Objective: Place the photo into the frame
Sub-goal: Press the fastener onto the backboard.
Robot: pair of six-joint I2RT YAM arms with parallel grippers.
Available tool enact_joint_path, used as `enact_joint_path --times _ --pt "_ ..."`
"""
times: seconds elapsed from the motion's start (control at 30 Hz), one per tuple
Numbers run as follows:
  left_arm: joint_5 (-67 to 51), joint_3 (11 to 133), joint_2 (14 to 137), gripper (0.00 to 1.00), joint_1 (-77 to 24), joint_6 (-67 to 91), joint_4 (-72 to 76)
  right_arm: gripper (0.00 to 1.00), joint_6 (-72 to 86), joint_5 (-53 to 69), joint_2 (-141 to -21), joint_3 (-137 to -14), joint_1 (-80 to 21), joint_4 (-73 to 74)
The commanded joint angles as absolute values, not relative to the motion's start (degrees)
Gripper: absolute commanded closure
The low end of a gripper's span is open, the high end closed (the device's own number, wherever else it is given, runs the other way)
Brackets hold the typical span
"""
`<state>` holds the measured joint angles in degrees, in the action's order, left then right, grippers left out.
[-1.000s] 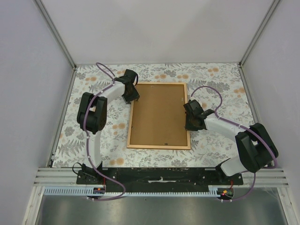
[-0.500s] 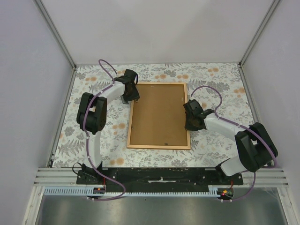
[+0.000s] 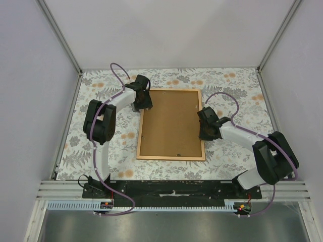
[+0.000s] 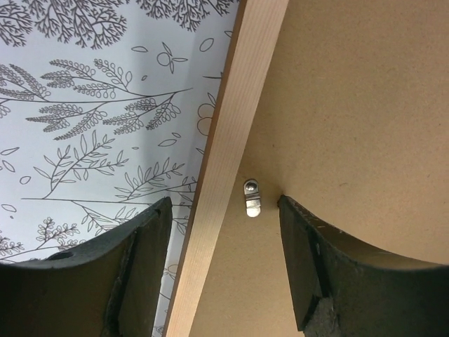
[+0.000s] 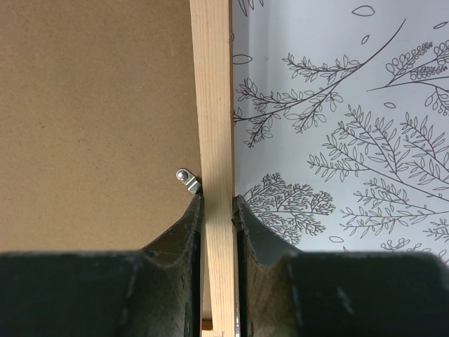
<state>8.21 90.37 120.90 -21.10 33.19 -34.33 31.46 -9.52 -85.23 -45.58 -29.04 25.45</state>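
Observation:
The frame (image 3: 141,132) lies flat mid-table with a brown backing board (image 3: 171,123) filling it. The photo is hidden. My left gripper (image 3: 143,105) is over the frame's left rail near the far corner. In the left wrist view that gripper (image 4: 224,202) is open astride the rail (image 4: 224,161), with a small metal clip (image 4: 252,197) lying between its fingers. My right gripper (image 3: 204,132) is at the right rail. In the right wrist view it (image 5: 217,200) is shut on the rail (image 5: 212,91), beside another clip (image 5: 188,180).
A floral-print cloth (image 3: 101,146) covers the table around the frame. White walls with metal posts (image 3: 60,35) enclose the left, far and right sides. Both arm bases sit on the black rail (image 3: 171,189) at the near edge.
My left gripper's jaws have opened wider over the left rail and its wrist has shifted slightly. The right gripper and the frame have stayed put.

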Motion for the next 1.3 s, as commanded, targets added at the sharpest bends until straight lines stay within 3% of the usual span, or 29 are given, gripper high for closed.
enact_joint_path --times 0.0,0.17,0.43,1.27 --pt "5.7 88.2 120.9 0.32 -22.7 29.6 -38.2 1.00 32.9 -8.8 -87.6 -45.5 -29.1 22.6" --pt "7.1 86.9 120.4 0.36 -22.7 29.5 -38.6 1.00 33.0 -8.7 -87.5 -45.5 -29.1 22.5" --pt "9.8 86.6 121.6 0.57 -22.4 30.0 -39.5 1.00 33.0 -9.0 -86.8 -44.7 -29.1 22.6" --pt "11.7 86.1 123.1 0.95 -21.0 30.9 -39.3 1.00 32.6 -8.9 -87.5 -45.1 -29.1 22.7"
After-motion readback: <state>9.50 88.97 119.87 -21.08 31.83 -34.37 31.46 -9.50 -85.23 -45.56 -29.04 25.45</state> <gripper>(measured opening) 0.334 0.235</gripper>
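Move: The fastener for the left hand lies about 1 cm to its right and 1 cm ahead, some 1 cm below, with the frame's left strip about 1 cm to the hand's left. The next fastener down that side is roughly 16 cm back and 1 cm left, and one on the far side about 8 cm ahead and 10 cm right. From the right hand the aimed-at fastener is some 18 cm ahead and 31 cm left. The inner finger of the left hand comes onto the fastener's tab and presses it against the strip as the fingers close to about half their opening, the outer finger meeting the strip's outside. The hand first eases about 0.5 cm right and back, then goes some 1.5 cm left at level height. The right hand stays put, still pinching the right strip. ##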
